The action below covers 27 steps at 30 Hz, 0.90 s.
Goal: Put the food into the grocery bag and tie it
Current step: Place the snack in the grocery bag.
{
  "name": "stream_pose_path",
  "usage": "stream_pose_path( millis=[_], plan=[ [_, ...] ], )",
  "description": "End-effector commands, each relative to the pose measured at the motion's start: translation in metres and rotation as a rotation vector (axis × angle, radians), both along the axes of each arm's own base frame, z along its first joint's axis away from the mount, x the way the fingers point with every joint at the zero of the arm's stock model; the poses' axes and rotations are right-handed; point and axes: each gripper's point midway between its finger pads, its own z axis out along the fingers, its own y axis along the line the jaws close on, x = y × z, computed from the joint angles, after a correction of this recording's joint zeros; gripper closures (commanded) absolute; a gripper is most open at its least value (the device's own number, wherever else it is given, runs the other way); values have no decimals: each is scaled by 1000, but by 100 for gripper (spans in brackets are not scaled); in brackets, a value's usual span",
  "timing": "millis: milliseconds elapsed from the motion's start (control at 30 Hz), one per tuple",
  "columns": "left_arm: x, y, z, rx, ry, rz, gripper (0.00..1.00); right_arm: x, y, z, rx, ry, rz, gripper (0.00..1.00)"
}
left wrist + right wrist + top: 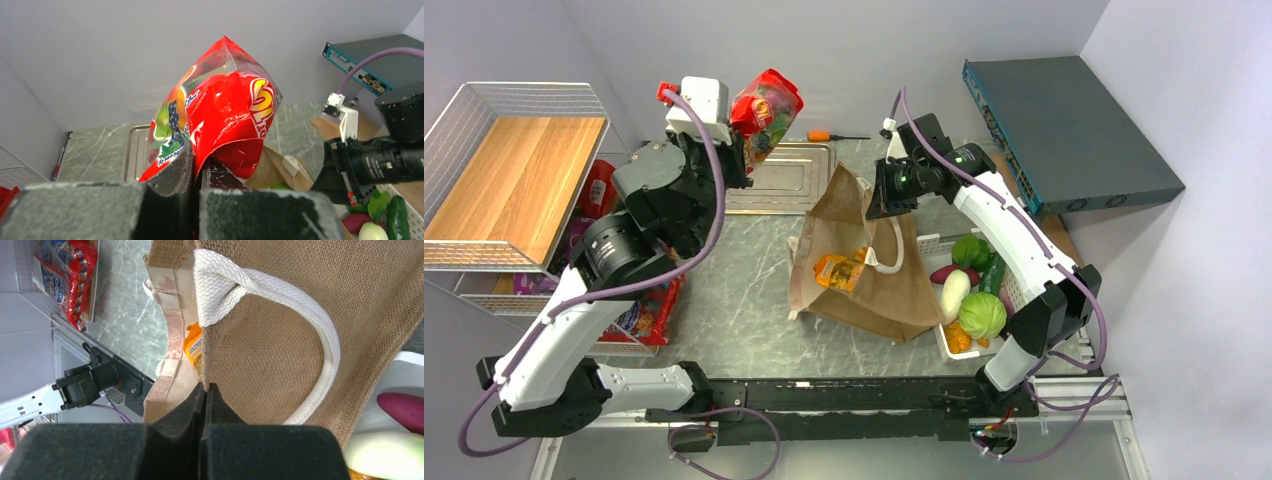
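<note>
My left gripper [197, 167] is shut on the lower edge of a shiny red snack packet [225, 105], held in the air above the back left of the table [766, 108]. The brown grocery bag [879, 285] lies slumped mid-table with its mouth facing left. My right gripper [206, 389] is shut on the bag's rim [280, 340] and holds that edge up [871, 207]. An orange packet [842, 270] lies inside the mouth. A white loop handle [320, 330] hangs down the bag's side.
A white basket [929, 240] right of the bag holds a light green cabbage [982, 315], a pale vegetable [954, 293], a cucumber [994, 272] and an orange piece [959, 340]. A metal tray [779, 175] and screwdriver [829, 135] sit behind. A wire shelf [514, 175] and more packets [639, 315] are at left.
</note>
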Motion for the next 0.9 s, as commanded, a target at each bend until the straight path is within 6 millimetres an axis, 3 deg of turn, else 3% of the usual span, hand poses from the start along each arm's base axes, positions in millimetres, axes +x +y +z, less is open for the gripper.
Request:
stream_pose_path(
  millis=[0, 167, 400, 600, 867],
  plan=[
    [-16, 8, 26, -196, -47, -84, 100, -2, -8, 7, -18, -22, -24, 100],
    [-20, 4, 16, -211, -7, -140, 100, 0, -5, 19, 3, -33, -28, 100],
    [-26, 1, -19, -203, 107, -176, 100, -2, 0, 36, 47, -1, -61, 100],
    [-31, -4, -62, -184, 238, -200, 100, -3, 1, 50, 78, 48, -137, 100],
    [-29, -29, -115, -163, 395, -273, 100, -3, -11, 46, 10, 103, -199, 100]
  ],
)
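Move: The left hand, its fingers shut on the red snack packet, is bound for the grocery bag's mouth, about 16 cm to its right, 4 cm back and 30 cm below. The orange packet already in the bag lies some 15 cm right, 5 cm back and 42 cm down; the metal tray is about 20 cm ahead, 2 cm right and 50 cm down. From the right hand, which pinches the bag's rim, the mouth is some 7 cm left, 8 cm back and 3 cm lower. Still gripping the red snack packet, the left hand sinks about 13 cm towards the height of the bag's mouth, slowly at first and then faster, drawing back slightly while the wrist tips the packet some 25 degrees nose-down and swings it a little clockwise towards the bag. The right hand keeps its pinch on the rim and, once the left is on its way down, lifts it about 3 cm with a slight clockwise turn, its fingers staying shut. ##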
